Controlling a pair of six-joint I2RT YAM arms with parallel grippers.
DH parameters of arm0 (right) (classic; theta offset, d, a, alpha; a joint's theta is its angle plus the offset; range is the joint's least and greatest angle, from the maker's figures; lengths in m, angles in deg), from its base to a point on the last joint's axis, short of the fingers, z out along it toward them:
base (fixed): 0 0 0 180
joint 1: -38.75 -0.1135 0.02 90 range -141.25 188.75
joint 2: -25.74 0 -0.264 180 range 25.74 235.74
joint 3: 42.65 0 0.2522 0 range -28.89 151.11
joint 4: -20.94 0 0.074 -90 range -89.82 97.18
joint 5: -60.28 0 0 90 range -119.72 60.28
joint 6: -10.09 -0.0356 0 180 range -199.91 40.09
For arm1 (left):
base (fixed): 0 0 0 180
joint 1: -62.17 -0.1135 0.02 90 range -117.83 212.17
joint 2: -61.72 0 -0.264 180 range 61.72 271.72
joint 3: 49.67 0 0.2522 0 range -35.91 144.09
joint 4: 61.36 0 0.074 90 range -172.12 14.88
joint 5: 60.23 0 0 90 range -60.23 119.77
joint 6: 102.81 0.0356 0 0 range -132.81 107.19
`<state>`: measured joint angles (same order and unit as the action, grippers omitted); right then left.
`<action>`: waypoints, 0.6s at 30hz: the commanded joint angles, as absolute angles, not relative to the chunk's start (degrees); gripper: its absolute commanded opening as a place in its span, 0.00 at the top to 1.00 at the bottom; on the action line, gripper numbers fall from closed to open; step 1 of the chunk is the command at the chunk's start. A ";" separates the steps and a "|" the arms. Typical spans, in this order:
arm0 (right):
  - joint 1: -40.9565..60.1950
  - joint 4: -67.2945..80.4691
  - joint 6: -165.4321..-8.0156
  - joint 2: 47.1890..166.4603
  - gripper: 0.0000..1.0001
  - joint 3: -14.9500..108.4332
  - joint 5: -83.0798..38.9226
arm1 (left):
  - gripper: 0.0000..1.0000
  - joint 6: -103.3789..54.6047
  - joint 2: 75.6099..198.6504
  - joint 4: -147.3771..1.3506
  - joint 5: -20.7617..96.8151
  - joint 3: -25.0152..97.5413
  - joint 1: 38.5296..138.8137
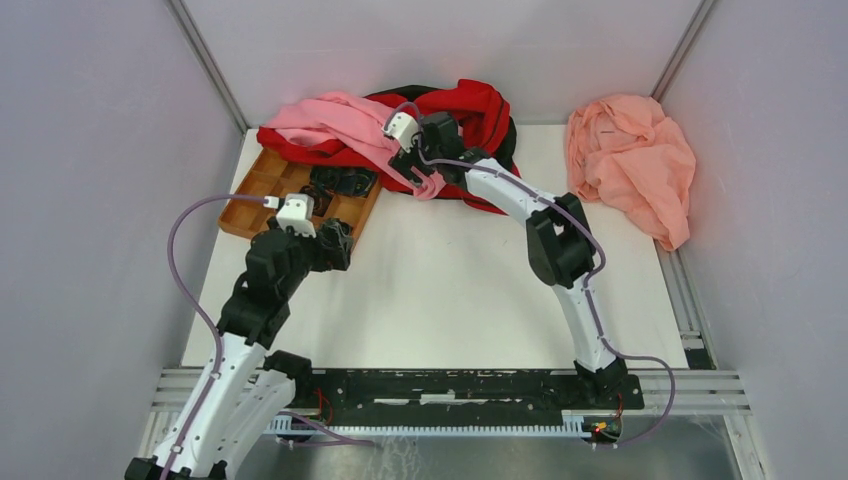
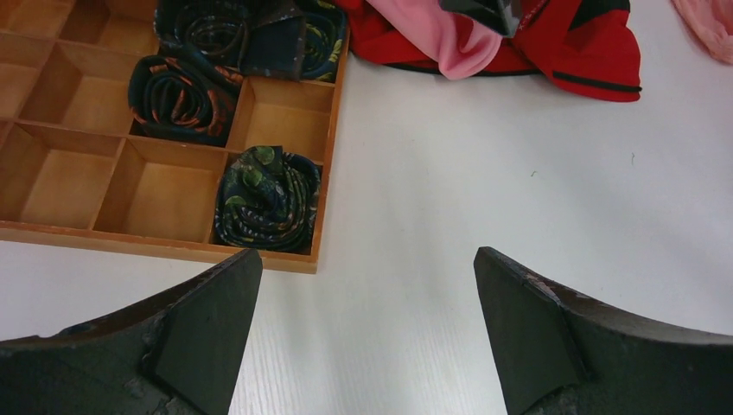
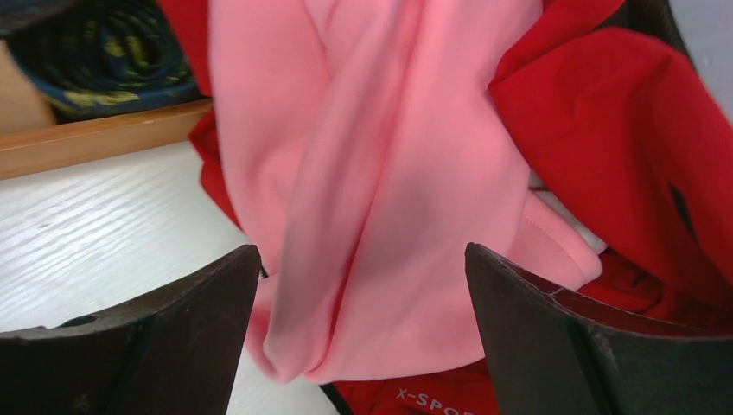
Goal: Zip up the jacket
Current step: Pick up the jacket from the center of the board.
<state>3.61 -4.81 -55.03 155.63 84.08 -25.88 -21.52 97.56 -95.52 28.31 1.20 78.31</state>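
Observation:
The bright pink jacket [image 1: 330, 120] lies crumpled at the back of the table, draped over a red-and-black garment [image 1: 480, 110]. One pink fold [image 2: 441, 39] hangs down toward the table's middle. My right gripper [image 1: 415, 165] hovers right over that fold, open. In the right wrist view the pink fleece [image 3: 372, 173] fills the space between the wide-spread fingers of the gripper [image 3: 361, 251]. No zipper or pull shows. My left gripper [image 1: 335, 242] is open above bare table beside a wooden tray, with nothing in the gripper [image 2: 367, 255].
A wooden compartment tray [image 1: 262, 185] with rolled dark cloths [image 2: 268, 199] sits at the back left, its rim [image 2: 173, 246] just ahead of my left fingers. A salmon-peach cloth [image 1: 630, 160] lies at the back right. Grey walls enclose the table on three sides.

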 commanded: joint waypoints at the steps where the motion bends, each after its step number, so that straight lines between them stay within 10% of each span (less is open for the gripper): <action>1: 3.99 -3.49 -58.33 159.73 0.08 90.14 -32.21 | 0.00 -19.18 96.24 -92.35 25.84 0.71 78.12; 5: 4.24 -1.48 -58.27 162.35 0.25 91.57 -33.03 | 0.00 -18.98 95.94 -92.32 25.47 0.72 78.16; 9: 4.55 -2.02 -58.64 162.68 0.86 93.49 -29.99 | 0.00 -18.88 95.29 -92.43 24.75 0.72 78.11; 11: 4.74 -1.65 -59.27 160.52 0.98 93.58 -26.72 | 0.00 -19.03 94.69 -92.43 24.16 0.65 78.13; 18: 4.79 1.39 -68.57 148.34 1.00 101.82 -13.82 | 0.00 -19.65 91.84 -91.59 23.26 0.19 78.08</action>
<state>4.97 -6.31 -61.80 160.63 92.47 -22.61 -21.30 93.49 -94.60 24.79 0.72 78.29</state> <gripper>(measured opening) 0.025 0.994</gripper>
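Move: The right hand's target, a ridge of the jacket's pink cloth, lies about 3 cm ahead, neither left nor right, and some 4 cm below its open fingers. The tray's dark rolls are roughly 14 cm left and 2 cm back, with the wooden tray's middle about 23 cm left and 7 cm back. The red cloth bunches some 15 cm right and 6 cm ahead. From the left hand, the pink ridge is about 26 cm ahead, 16 cm right and 11 cm below. Down and forward goes the right hand, sinking about 4 cm onto the pink ridge while its fingers close and pinch the cloth; then it turns straight back up some 4 cm with the fold kept between the fingertips, rolling slightly left side up. The left hand, open and empty, eases up and left by about 2 cm. ##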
